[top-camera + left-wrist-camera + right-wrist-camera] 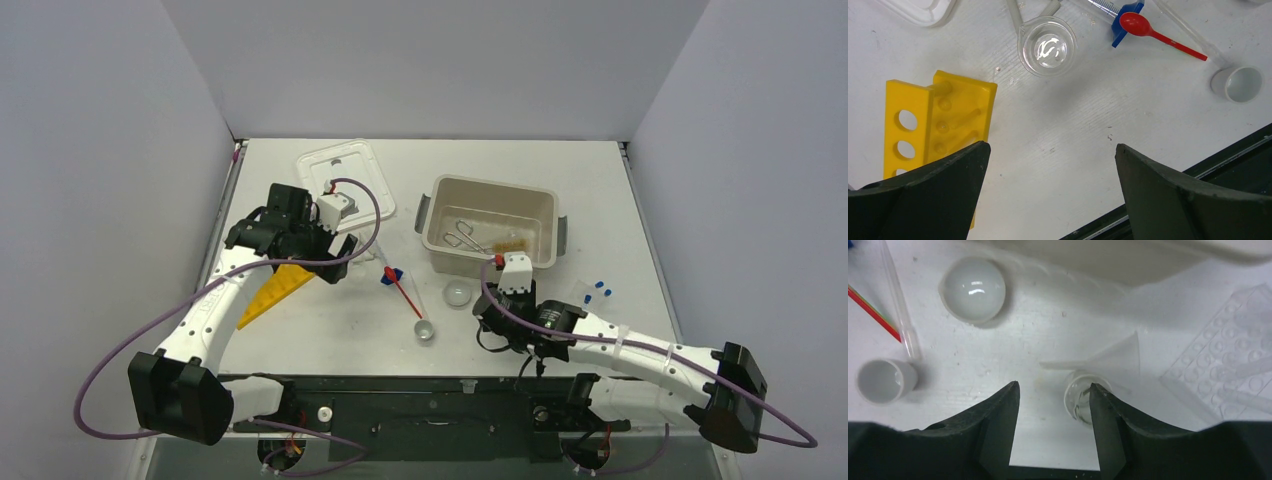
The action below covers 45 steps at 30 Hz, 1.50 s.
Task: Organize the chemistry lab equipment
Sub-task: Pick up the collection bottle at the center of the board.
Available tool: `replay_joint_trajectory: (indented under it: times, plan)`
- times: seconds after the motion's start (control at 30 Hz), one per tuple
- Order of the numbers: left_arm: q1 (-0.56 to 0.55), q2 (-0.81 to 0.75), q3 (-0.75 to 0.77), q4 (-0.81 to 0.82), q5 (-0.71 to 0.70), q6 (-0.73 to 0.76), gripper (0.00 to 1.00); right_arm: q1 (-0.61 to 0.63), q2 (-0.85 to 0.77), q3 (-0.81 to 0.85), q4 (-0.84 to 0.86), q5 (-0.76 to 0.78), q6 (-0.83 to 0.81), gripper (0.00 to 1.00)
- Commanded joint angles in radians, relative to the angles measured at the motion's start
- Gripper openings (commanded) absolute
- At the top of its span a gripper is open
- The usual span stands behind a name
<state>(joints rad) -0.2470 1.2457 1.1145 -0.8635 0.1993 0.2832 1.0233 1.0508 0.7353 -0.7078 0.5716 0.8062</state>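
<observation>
My left gripper (1052,146) hangs wide open over bare table, holding nothing. The yellow holed tube rack (943,120) lies beside its left finger, and a clear beaker (1047,46) stands beyond it. A red spatula (1158,34) rests against a blue cap piece (1124,20). My right gripper (1054,386) is open near the table's front edge. A small clear vial (1078,397) stands just at its right finger, partly hidden by that finger, with no grip on it. In the top view the right gripper (490,325) sits in front of the beige tub (438,205), which holds metal tongs (462,238).
A round glass dish (973,289), a white cup (884,381), a test tube (898,305), a white funnel (1113,360) and a clear well plate (1233,355) lie around the right gripper. The white lid (345,175) lies at the back left. Blue caps (600,290) sit to the right.
</observation>
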Motion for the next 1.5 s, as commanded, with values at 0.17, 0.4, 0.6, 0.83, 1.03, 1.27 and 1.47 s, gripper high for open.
replay_joint_trajectory:
  times: [0.17, 0.4, 0.6, 0.83, 1.03, 1.27, 1.47]
  plan:
    - [0.004, -0.007, 0.021, 0.024, 0.024, -0.007, 0.96, 0.096, 0.014, -0.076, -0.067, 0.111, 0.246, 0.51]
    - [0.004, -0.011, 0.016, 0.022, 0.022, 0.0, 0.96, 0.106, 0.037, -0.071, -0.094, 0.164, 0.269, 0.5]
    - [0.004, -0.008, 0.009, 0.03, 0.016, 0.006, 0.97, 0.106, 0.032, -0.08, -0.075, 0.15, 0.268, 0.45]
    - [0.003, -0.007, 0.01, 0.032, 0.012, 0.007, 0.96, 0.106, 0.127, -0.088, -0.036, 0.128, 0.278, 0.25]
    - [0.006, -0.021, 0.0, 0.032, 0.009, 0.011, 0.97, 0.097, 0.159, -0.064, -0.047, 0.14, 0.256, 0.0]
    - [0.008, -0.028, 0.002, 0.027, 0.005, 0.015, 0.97, 0.094, 0.067, 0.091, -0.12, 0.168, 0.164, 0.0]
    - [0.007, -0.029, 0.011, 0.024, 0.007, 0.015, 0.96, 0.064, -0.01, 0.301, -0.19, 0.152, 0.029, 0.0]
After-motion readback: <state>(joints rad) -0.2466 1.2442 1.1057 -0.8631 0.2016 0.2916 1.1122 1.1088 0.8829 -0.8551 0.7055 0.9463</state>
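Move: Below and to the right of the open right hand stands the collection bottle, its middle some 3 cm right, 1 cm back and 7 cm down. The clear funnel lies about 3 cm ahead and 5 cm right of the hand, the well plate 5 cm ahead and 18 cm right; the white dish sits roughly 7 cm ahead and 7 cm left. From the idle left hand the bottle is about 34 cm right, 10 cm back and 13 cm down. Sinking about 4 cm while easing back and right a couple of centimetres, the right hand comes down to the collection bottle, its wrist turning slightly clockwise. Its half-open fingers shut almost fully, pinching the left side of the glass rim, then it rises over 5 cm with the bottle, drifting left. ##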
